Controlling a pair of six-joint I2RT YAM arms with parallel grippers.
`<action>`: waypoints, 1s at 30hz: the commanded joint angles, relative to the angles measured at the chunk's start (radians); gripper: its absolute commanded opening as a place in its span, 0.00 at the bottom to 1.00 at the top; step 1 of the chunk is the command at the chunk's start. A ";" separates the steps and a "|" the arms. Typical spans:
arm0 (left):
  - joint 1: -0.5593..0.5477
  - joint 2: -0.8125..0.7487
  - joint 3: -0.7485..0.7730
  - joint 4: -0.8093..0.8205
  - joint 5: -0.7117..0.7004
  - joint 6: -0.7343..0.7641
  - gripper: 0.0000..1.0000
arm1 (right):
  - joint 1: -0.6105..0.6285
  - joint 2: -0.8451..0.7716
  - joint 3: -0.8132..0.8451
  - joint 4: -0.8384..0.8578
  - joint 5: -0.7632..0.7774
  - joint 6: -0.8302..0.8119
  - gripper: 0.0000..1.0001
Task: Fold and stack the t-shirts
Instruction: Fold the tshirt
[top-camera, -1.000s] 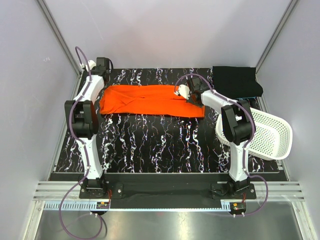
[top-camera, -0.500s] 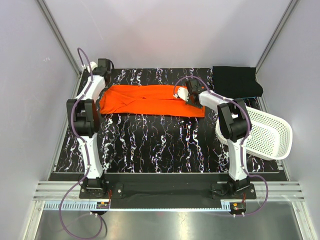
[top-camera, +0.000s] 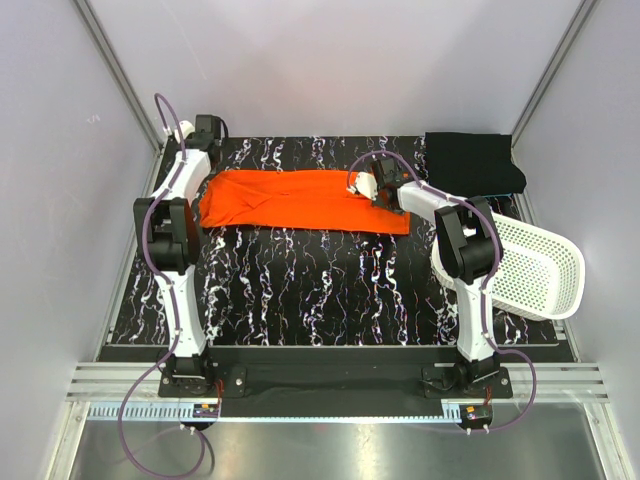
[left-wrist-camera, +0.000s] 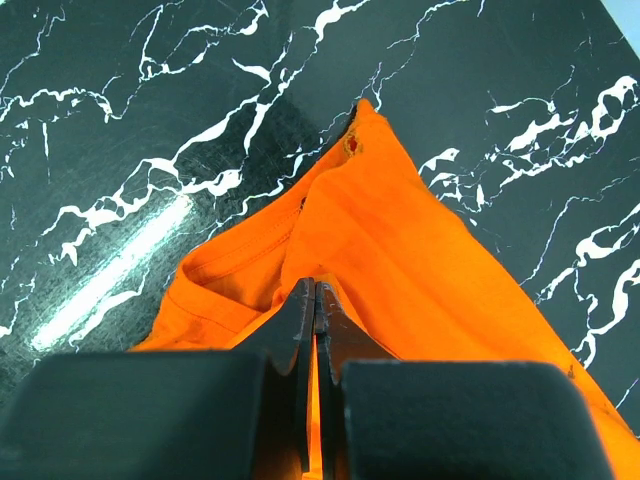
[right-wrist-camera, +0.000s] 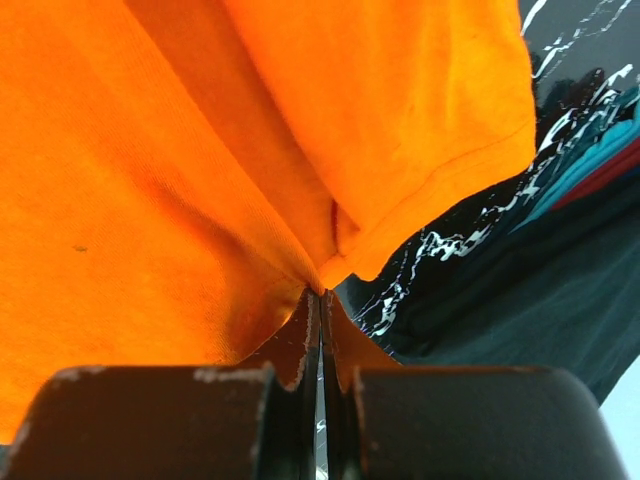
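Observation:
The orange t-shirt (top-camera: 290, 200) lies stretched in a long band across the back of the dark marbled table (top-camera: 300, 290). My left gripper (top-camera: 206, 180) is at its left end, shut with orange fabric (left-wrist-camera: 420, 250) pinched between the jaws (left-wrist-camera: 315, 292). My right gripper (top-camera: 374, 193) is near its right end, shut on a bunched fold of the same shirt (right-wrist-camera: 150, 180) at the jaw tips (right-wrist-camera: 320, 293). The black t-shirt (top-camera: 472, 163) lies folded at the back right corner, apart from both grippers.
A white perforated basket (top-camera: 535, 268) lies tipped at the table's right edge, beside the right arm. Grey walls and metal frame rails close in the left, back and right sides. Dark folded fabric (right-wrist-camera: 530, 310) shows just right of the orange hem.
The right gripper has stayed in about the same place with the shirt's right part. The left arm has edged a little; the shirt's left end moved with it.

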 joint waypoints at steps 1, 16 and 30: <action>0.004 -0.002 0.057 0.036 -0.033 0.022 0.00 | -0.015 -0.025 -0.001 0.036 0.039 -0.019 0.00; 0.004 0.030 0.066 0.038 -0.029 0.016 0.00 | -0.033 -0.025 -0.009 0.049 0.040 -0.014 0.00; 0.005 0.015 0.117 0.111 0.132 0.091 0.25 | -0.033 -0.078 0.028 0.079 0.152 0.180 0.43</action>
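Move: At the fingertips of the left hand is the pinched left end of the t-shirt; the shirt's middle lies about 24 cm to the right and 6 back, only some 2 cm lower. The right hand grips about halfway along the shirt's right edge, with the middle roughly 25 cm to its left, straight across. From the right hand the black stack sits about 20 cm to the right and 10 farther out, the white basket some 29 right and 17 back. Letting go at both ends after a last small tug: the left hand bobs up a centimetre, sinks about 2.5 cm towards the table, then slides forward and right roughly 2 cm as its fingers part around the pinched fold. The right hand draws the edge about 1 cm rightwards, opens nearly halfway, and eases another centimetre right off the cloth, turning slightly clockwise. ##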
